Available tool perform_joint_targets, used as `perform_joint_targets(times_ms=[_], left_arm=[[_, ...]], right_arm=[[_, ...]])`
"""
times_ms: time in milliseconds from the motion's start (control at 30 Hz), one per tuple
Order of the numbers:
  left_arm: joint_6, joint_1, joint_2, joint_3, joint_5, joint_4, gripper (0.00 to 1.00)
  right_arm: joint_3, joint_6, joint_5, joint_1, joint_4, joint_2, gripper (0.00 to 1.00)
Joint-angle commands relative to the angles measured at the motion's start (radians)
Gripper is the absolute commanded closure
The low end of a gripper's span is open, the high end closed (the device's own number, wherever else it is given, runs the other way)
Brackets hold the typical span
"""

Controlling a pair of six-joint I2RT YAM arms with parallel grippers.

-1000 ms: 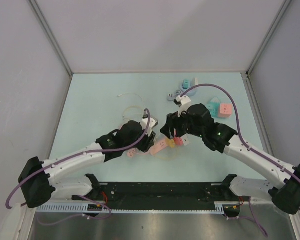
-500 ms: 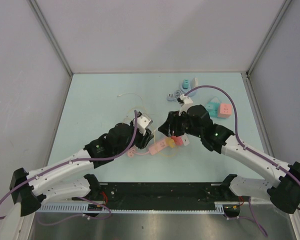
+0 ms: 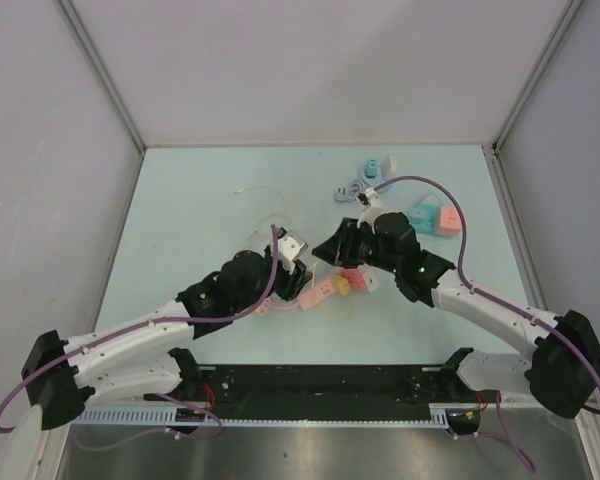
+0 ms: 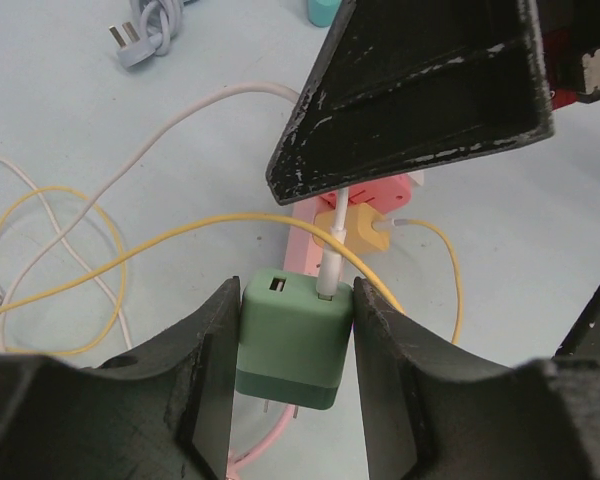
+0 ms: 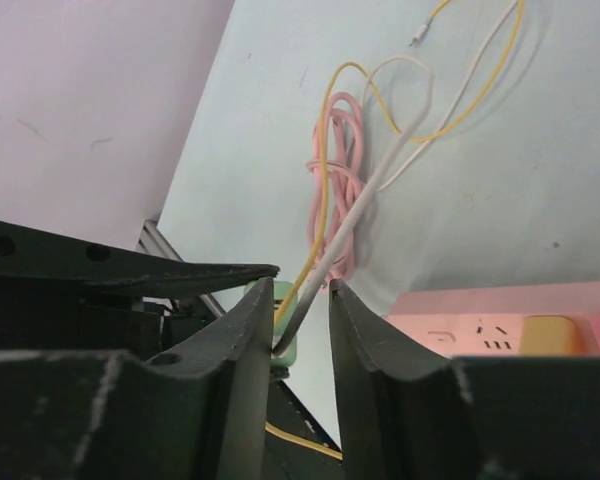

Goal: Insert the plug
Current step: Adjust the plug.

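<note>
My left gripper (image 4: 295, 300) is shut on a green charger cube (image 4: 292, 340) and holds it above the table, prongs down. A white cable (image 4: 332, 260) is plugged into the charger's top. My right gripper (image 5: 300, 300) straddles that white cable (image 5: 360, 215) just above the green charger (image 5: 288, 348); its jaws stand a little wider than the cable. The pink power strip (image 3: 320, 290) lies below, with a yellow plug (image 4: 355, 228) in it. In the top view the left gripper (image 3: 298, 262) and right gripper (image 3: 325, 252) meet mid-table.
Teal and pink charger cubes (image 3: 438, 220) sit at the back right. A grey plug with coiled cable (image 3: 352, 188) and a teal adapter (image 3: 375, 167) lie behind. Loose yellow and white cables (image 3: 265, 215) and a pink cable coil (image 5: 340, 170) lie left of the strip.
My left wrist has lifted and turned towards the right gripper, with the green charger in it. My right gripper has shifted left and closed in on the cable at the charger.
</note>
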Motion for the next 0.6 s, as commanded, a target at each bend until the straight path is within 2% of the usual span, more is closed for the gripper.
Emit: perform_joint_targets(times_ms=[0, 33, 67, 100, 133, 200, 233, 300, 567], left_arm=[[-0.033, -0.008, -0.016, -0.028, 0.023, 0.119, 0.89], [-0.038, -0.009, -0.017, -0.034, 0.019, 0.125, 0.85], [-0.047, -0.009, -0.019, -0.043, 0.019, 0.138, 0.81], [-0.053, -0.009, -0.020, -0.066, 0.016, 0.173, 0.77], [-0.060, -0.008, -0.020, -0.080, 0.014, 0.194, 0.63], [-0.072, -0.009, -0.022, -0.116, 0.022, 0.249, 0.50], [-0.078, -0.008, -0.023, -0.124, 0.025, 0.263, 0.36], [-0.099, -0.008, -0.033, -0.147, 0.022, 0.290, 0.21], [-0.231, -0.009, -0.175, -0.247, 0.026, 0.349, 0.02]], right_arm=[[-0.004, 0.032, -0.053, -0.006, 0.107, 0.026, 0.75], [-0.004, 0.032, -0.056, -0.006, 0.111, 0.023, 0.91], [-0.004, 0.032, -0.056, -0.006, 0.113, 0.018, 0.97], [-0.004, 0.029, -0.052, -0.006, 0.114, 0.013, 1.00], [-0.004, 0.027, -0.049, -0.006, 0.113, 0.001, 1.00], [-0.005, 0.014, -0.040, -0.006, 0.110, -0.011, 1.00], [-0.004, 0.007, -0.033, -0.006, 0.107, -0.025, 1.00], [-0.004, -0.022, 0.002, -0.008, 0.084, -0.043, 1.00], [-0.002, -0.094, 0.072, -0.014, 0.035, -0.096, 1.00]])
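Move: The left hand holds the green plug between its fingers. The white cable rising from that plug already passes between the right hand's half-open fingers, with the plug about 5 cm below the right hand, 3 cm back and 2 cm left. Down on the table, the pink power strip's middle is some 3 cm ahead of the right hand, 3 cm right and 15 cm below; the orange plug in it is roughly 4 cm ahead, 4 cm right and 13 cm down. The right fingers shut and pinch the white cable just above the green plug. The left hand, sinking about 2 cm and rolling some 10 degrees left side down, then opens wide and lets go of the plug, easing back about 1 cm and starting to rise at the end. With the cable pinched, the right hand lifts about 2 cm, shifting a little to its right. ##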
